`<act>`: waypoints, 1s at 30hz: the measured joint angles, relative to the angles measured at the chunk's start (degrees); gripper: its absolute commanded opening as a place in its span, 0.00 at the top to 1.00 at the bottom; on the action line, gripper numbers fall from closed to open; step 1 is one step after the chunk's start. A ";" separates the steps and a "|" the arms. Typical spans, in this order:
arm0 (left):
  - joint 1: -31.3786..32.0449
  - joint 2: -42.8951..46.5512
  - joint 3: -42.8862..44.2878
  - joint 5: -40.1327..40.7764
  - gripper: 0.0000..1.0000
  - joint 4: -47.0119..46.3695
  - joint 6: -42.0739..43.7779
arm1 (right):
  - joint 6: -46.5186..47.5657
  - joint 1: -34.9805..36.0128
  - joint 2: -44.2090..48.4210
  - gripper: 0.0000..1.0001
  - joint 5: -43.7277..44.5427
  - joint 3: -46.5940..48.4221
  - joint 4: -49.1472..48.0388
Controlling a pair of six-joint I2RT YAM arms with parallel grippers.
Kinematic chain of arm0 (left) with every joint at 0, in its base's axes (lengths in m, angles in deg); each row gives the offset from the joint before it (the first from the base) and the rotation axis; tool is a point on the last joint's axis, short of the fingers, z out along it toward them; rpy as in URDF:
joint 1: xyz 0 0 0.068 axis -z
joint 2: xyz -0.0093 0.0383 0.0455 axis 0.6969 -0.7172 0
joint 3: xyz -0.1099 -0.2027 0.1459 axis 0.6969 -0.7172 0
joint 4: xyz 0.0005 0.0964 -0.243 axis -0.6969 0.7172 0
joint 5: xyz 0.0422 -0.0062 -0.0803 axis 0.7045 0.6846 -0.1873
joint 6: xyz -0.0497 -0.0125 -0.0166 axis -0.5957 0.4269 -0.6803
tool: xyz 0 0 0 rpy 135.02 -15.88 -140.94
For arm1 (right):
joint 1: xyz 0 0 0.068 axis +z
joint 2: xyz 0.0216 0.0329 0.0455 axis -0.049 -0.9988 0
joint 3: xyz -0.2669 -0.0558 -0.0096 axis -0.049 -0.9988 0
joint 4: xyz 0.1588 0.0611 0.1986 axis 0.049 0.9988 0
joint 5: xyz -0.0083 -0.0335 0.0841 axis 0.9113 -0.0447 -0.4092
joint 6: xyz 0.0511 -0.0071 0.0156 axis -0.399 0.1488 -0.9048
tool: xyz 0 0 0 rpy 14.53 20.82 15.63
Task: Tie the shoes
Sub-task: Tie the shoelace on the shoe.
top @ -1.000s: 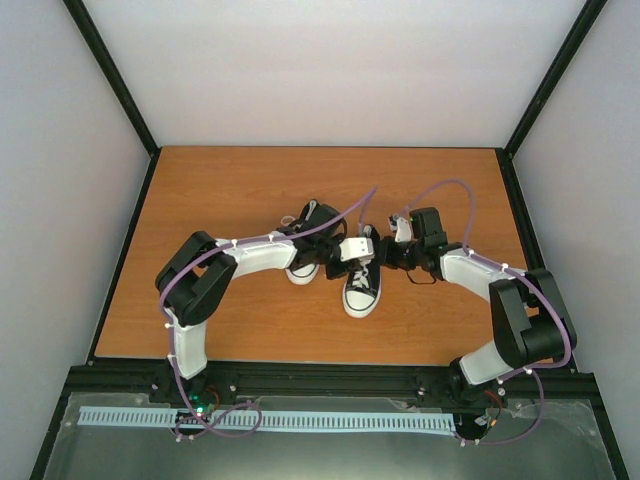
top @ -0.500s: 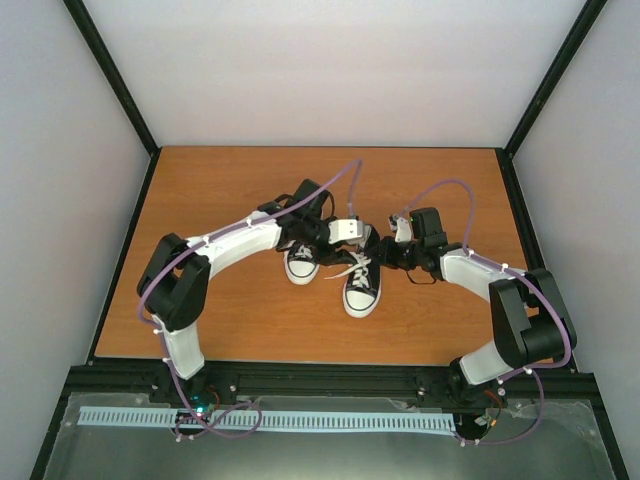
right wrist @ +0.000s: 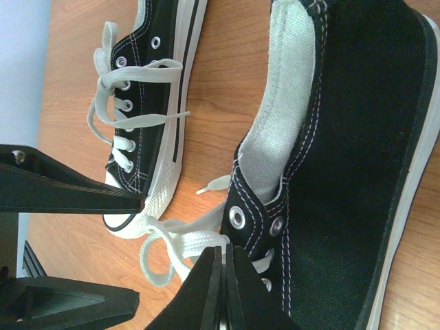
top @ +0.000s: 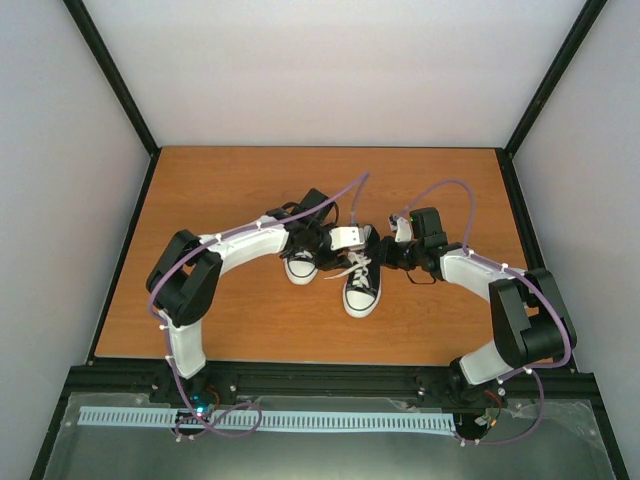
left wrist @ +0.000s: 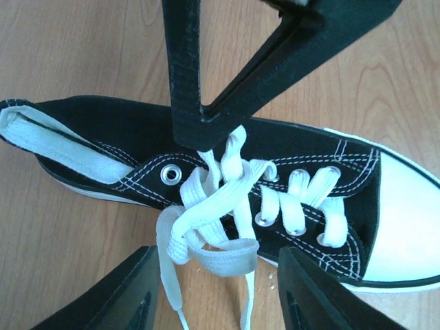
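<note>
Two black shoes with white toe caps lie mid-table, one (top: 361, 290) nearer the arms and the other (top: 300, 268) to its left. In the left wrist view the nearer shoe (left wrist: 137, 137) lies crosswise, and a loose white lace loop (left wrist: 213, 251) hangs off its side. My left gripper (left wrist: 216, 295) is open and straddles that loop without touching it. My right gripper (right wrist: 223, 275) is shut on the white lace (right wrist: 185, 244) beside the top eyelets. Its black fingers (left wrist: 184, 82) come down onto the lace crossing.
The second shoe (right wrist: 144, 103) lies just beyond, its laces tied in a bow. The left gripper's fingers (right wrist: 69, 196) show at the left of the right wrist view. Black frame rails (top: 130, 250) edge the wooden table (top: 230, 180), with white walls behind.
My left gripper has opened and let the lace loop drop between its fingers. Its arm swung back a little. The right arm has not moved.
</note>
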 measured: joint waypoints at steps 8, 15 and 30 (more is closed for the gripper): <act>0.39 0.20 -3.10 2.49 0.58 -2.25 -8.13 | 0.02 0.00 -0.13 0.97 0.00 0.02 0.02; 0.61 -0.09 -3.34 2.78 0.57 -2.38 -12.52 | 0.04 0.00 -0.79 0.97 -0.02 0.24 0.04; 1.44 -0.92 -2.69 0.13 0.79 -4.39 -15.89 | 0.11 0.00 -1.09 0.97 -0.07 0.48 0.02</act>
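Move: The lace loop I want lies just off my left fingertips, some 3 cm to their right and a centimetre below. From that hand, the toe cap of the same shoe is about 8 cm back, 4 cm right and 5 cm lower; the other shoe's middle is some 5 cm ahead, 8 cm left and 5 cm lower. My right hand, shut on the lace at the eyelets, has the loop about 5 cm to its left and 1 cm back. I sink my left hand about 2 cm beside the loop while the wrist turns some 10 degrees counter-clockwise and tips over a little, then ease it about a centimetre back and to the left. Late on, its half-open fingers narrow to about a quarter open around the loop's end, one fingertip coming onto the lace. My right hand keeps its pinch on the lace and stays in place. ##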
